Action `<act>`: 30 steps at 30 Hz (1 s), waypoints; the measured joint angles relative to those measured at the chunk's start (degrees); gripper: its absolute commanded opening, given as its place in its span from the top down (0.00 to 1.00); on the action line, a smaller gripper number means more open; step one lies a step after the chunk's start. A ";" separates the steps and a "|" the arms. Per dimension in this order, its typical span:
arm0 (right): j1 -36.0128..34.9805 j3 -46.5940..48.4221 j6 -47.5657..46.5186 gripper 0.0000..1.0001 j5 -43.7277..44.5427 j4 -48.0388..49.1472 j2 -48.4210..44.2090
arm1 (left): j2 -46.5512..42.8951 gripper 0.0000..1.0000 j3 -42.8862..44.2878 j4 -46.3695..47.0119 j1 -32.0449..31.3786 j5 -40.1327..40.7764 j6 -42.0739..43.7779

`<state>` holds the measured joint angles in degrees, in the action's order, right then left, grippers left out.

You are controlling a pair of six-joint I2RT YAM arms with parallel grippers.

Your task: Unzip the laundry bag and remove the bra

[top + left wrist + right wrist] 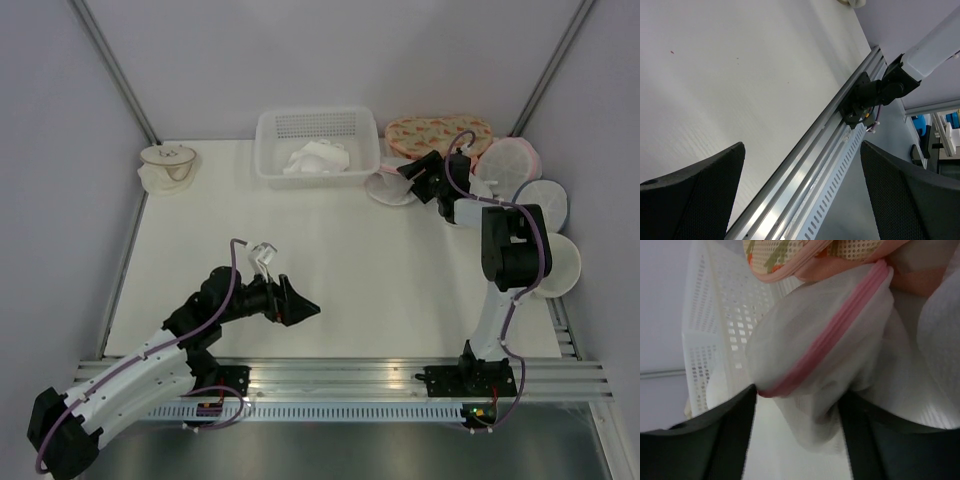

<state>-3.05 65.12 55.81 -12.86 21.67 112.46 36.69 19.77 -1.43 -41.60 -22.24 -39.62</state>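
The laundry bag [387, 189], white mesh with a pink zip rim, lies at the back of the table, just right of the basket. My right gripper [405, 176] reaches it from the right. In the right wrist view the bag [805, 335] fills the gap between my fingers, and my right gripper [797, 392] is still closing around it, with the left finger against the pink rim. My left gripper [303, 308] is open and empty well above the near part of the table, above the front rail in its own view [802, 150]. The bra is hidden.
A white perforated basket [266, 150] holding white cloth [320, 160] stands at the back centre. A floral orange-pink bag [440, 132] lies behind the right gripper. A pink-rimmed round bag [512, 160], a blue-grey-rimmed one [546, 200] and a white one [562, 262] line the right edge. A cream round bag [168, 166] sits back left.
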 measured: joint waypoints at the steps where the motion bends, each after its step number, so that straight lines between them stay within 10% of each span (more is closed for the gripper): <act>1: 0.07 1.22 0.48 0.50 -0.15 0.59 1.53 | -0.11 0.00 0.00 -0.24 0.00 0.17 0.00; 4: 0.07 2.95 2.03 0.99 -0.48 1.42 4.02 | -1.01 0.00 0.00 -1.27 0.00 0.85 -0.02; 20: -0.72 -26.01 -10.38 1.00 -4.46 -12.09 -29.46 | -2.10 0.01 -0.83 -1.70 0.00 4.46 -0.09; 30: -19.89 -27.78 -27.67 1.00 -15.37 -26.03 -30.16 | 10.80 0.01 -0.76 1.31 0.00 12.81 0.96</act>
<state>-22.94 37.34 28.14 -28.23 -4.36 82.30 47.48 19.00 -0.12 -41.60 -9.43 -38.65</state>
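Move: The white mesh laundry bag with the pink zipper lies between and beside the right hand's open fingers, its middle about 4 cm left, level fore and aft, some 3 cm below. The basket is about 28 cm left and 5 cm ahead of that hand; the patterned bag 6 cm right, 7 cm ahead; a plain white bag 11 cm right, 10 cm back; all slightly below. From the left hand, the mesh bag is about 39 cm ahead, 25 cm right, 10 cm lower. The mesh bag's edge by the zipper is pinched as the right fingers shut after a last 1–2 cm reach forward and down; then the right hand pulls it swiftly back about 29 cm, veering some 12 cm left and sinking slightly late on, turning nearly 50 degrees counter-clockwise. Late on, the left hand, fingers still wide open, dips 6 cm and eases 4 cm forward towards the bag. ##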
